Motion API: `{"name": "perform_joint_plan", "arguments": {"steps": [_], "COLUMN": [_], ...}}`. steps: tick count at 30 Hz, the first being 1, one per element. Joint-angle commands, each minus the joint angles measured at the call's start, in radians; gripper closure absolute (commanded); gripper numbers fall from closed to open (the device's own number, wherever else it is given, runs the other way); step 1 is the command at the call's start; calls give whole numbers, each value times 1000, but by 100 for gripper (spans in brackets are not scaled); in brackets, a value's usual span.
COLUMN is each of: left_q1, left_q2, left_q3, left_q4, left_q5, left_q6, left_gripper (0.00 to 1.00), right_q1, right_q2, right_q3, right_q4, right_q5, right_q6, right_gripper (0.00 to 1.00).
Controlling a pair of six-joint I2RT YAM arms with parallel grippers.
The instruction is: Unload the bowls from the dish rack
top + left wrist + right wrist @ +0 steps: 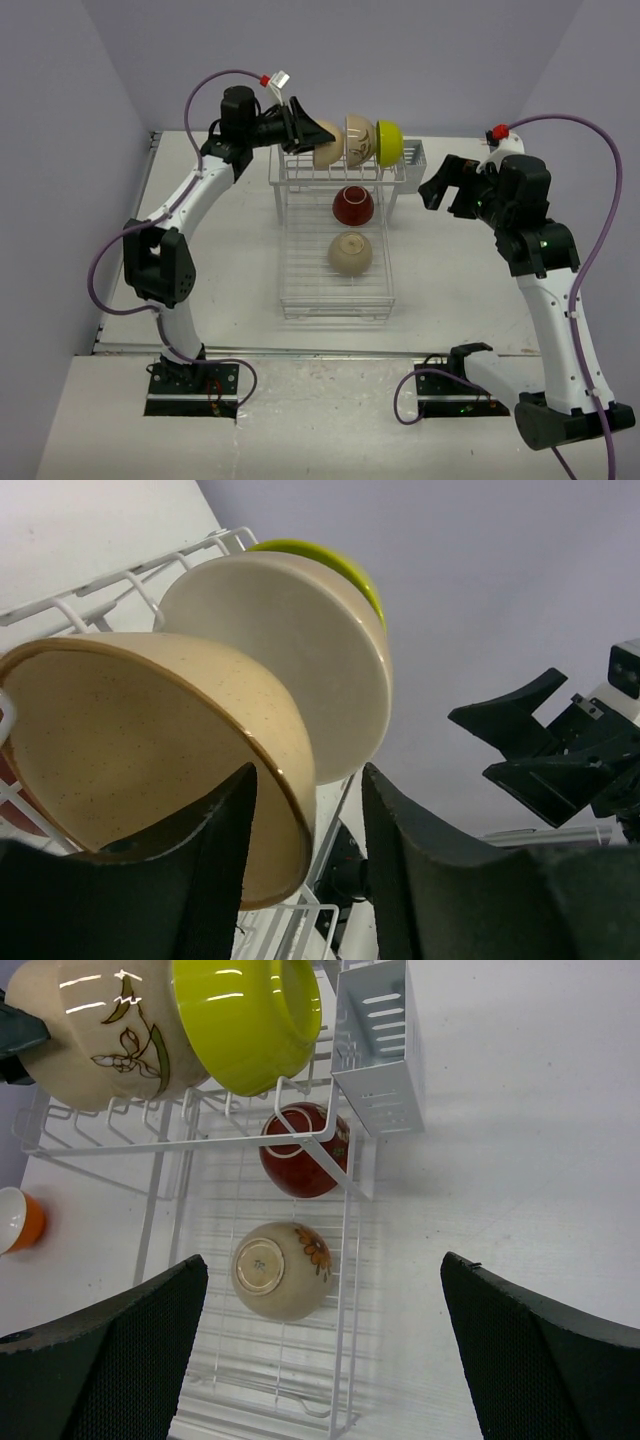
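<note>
The white dish rack (335, 312) sits mid-table. Three bowls stand on edge in its back tines: a speckled beige bowl (328, 152), a cream bowl (358, 138) and a lime-yellow bowl (390, 142). A dark red bowl (353, 205) and a beige flowered bowl (350, 253) lie upside down on the grid tray. My left gripper (312, 135) straddles the speckled bowl's rim (290, 810): one finger (215, 870) is inside the bowl, and the other finger (420, 870) is outside with a gap, and the gripper is closing. My right gripper (445, 185) hangs open right of the rack, above the table.
The rack's cutlery basket (411, 160) stands at its back right corner. An orange bowl (18, 1220) rests on the table left of the rack. Purple walls close in the table on three sides.
</note>
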Motion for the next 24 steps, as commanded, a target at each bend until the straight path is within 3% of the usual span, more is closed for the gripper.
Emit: {"name": "perform_joint_plan", "arguments": {"steps": [1, 9, 12, 20, 24], "left_q1": [-8, -7, 1, 38, 47], "left_q2": [21, 47, 30, 9, 5], "left_q3": [17, 22, -39, -202, -216], "left_q4": [-24, 5, 174, 666, 775], "left_q5": [-9, 17, 44, 116, 121], "left_q6": [28, -3, -87, -418, -502], "left_gripper": [54, 84, 99, 100, 100], "right_q1": [5, 5, 5, 5, 5], "right_q2": [-24, -30, -25, -19, -17], "right_q3": [-4, 10, 8, -1, -7], "right_q4": [7, 2, 0, 3, 7], "right_q5": [18, 20, 10, 6, 4], "right_q6": [-16, -28, -28, -31, -31], "right_gripper": [1, 1, 1, 1, 1]}}
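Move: The beige bowl stands on edge in the upper rack, its mouth facing the left hand, whose half-open fingers already straddle the top rim. The bowl's middle is about 4 cm to that hand's right, 1 cm ahead and 6 cm below. The flowered bowl stands some 7 cm farther right of it and 1 cm farther out, the green bowl about 13 cm right of it and level. From the right hand, the beige bowl lies roughly 15 cm ahead, 24 cm left and 7 cm below. The left fingers close from half open to almost shut and pinch the beige bowl's top rim between them, the hand first sinking about 1.5 cm over the rim and easing back up. Still holding the rim, the hand then draws about 1 cm left, away from the flowered bowl, while its fingertips tilt up by some 15 degrees. ##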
